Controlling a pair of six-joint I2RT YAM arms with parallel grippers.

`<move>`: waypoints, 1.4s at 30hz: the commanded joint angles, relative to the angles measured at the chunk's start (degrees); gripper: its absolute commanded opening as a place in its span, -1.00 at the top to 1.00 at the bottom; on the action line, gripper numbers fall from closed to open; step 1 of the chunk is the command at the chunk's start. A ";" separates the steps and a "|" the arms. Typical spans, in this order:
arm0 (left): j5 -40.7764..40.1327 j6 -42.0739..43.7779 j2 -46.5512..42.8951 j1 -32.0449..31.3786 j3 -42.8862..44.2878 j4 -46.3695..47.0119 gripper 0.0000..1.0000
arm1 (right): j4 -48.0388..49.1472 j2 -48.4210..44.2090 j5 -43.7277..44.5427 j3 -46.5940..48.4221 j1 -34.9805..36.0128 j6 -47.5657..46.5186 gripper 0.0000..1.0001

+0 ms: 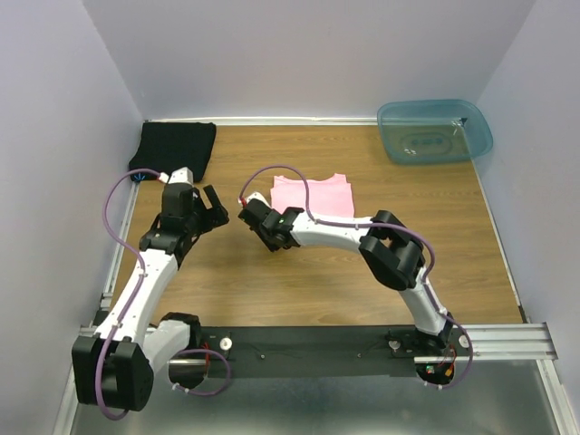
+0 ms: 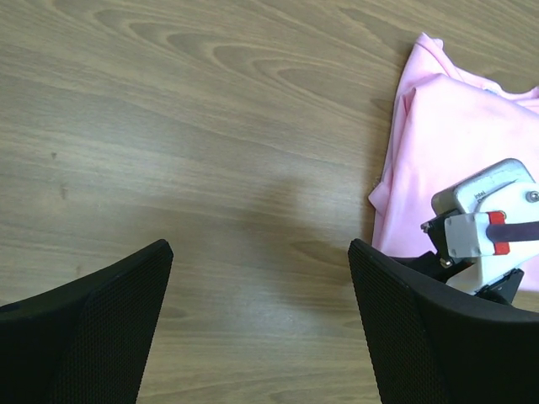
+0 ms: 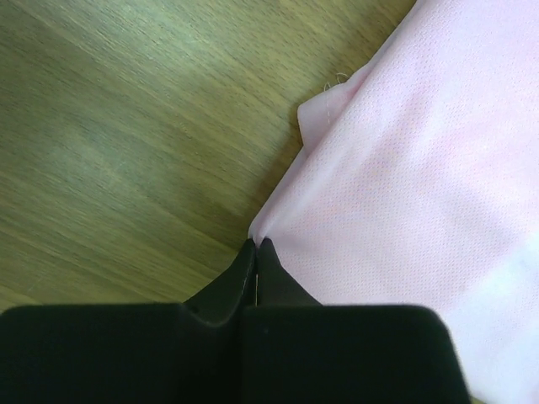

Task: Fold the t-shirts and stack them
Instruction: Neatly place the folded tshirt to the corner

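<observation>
A light pink t-shirt (image 1: 313,193) lies folded in the middle of the wooden table. My right gripper (image 1: 248,212) is at its near left corner, jaws shut. In the right wrist view the gripper (image 3: 257,245) pinches the edge of the pink t-shirt (image 3: 421,168) at its fingertips. A black t-shirt (image 1: 174,147) lies folded at the back left corner. My left gripper (image 1: 216,207) stands open over bare wood just left of the right one. The left wrist view shows that gripper (image 2: 261,278) holding nothing, with the pink t-shirt (image 2: 455,135) to its right.
A translucent blue-green bin (image 1: 435,131) stands at the back right corner. White walls close in the table at the back and both sides. The right arm's white wrist (image 2: 488,223) sits close beside my left gripper's right finger (image 2: 421,328).
</observation>
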 commanded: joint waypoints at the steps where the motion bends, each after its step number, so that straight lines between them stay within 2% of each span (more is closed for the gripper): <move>1: 5.51 0.05 2.61 0.21 -2.03 5.36 -0.87 | -2.76 -0.46 0.54 -1.81 -0.05 -1.15 0.99; 7: 21.66 -3.54 13.93 0.21 -2.47 16.15 -0.96 | -0.92 -5.65 -2.45 -2.33 -1.18 -2.12 0.99; 18: 35.21 -9.26 33.89 -0.93 2.80 29.44 -0.97 | 4.09 -11.37 -6.31 -7.86 -3.91 -0.54 0.99; 29: 37.08 -21.56 41.11 -6.81 1.74 43.33 -0.97 | 6.64 -14.18 -8.43 -10.24 -5.06 1.66 0.99; 37: 31.36 -25.35 44.71 -9.19 0.43 45.44 -0.97 | 7.26 -15.15 -8.96 -10.50 -5.14 2.10 0.99; 42: 31.62 -25.61 48.23 -9.80 2.44 46.06 -0.95 | 7.87 -15.59 -9.83 -10.68 -5.14 2.80 0.99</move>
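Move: The left hand, open and empty, has the pink t-shirt's near-left corner about 16 cm to its right, level with it fore and aft, and some 13 cm below. The right hand already pinches that corner just above the table; the folded shirt's middle lies roughly 10 cm ahead, 10 cm right and 1 cm below. The black t-shirt in the far-left corner is about 30 cm ahead and 30 cm left of the right hand, at about table height. Keeping its pinch on the near-left corner, the right hand raises it some 6 cm, easing slightly right. The left hand sweeps about 18 cm right, sinking 9 cm and reaching 5 cm forward, to bring its wide-open fingers around the shirt's left edge just beyond the right fingertips; its wrist rolls left side down nearly 40 degrees and turns clockwise. ##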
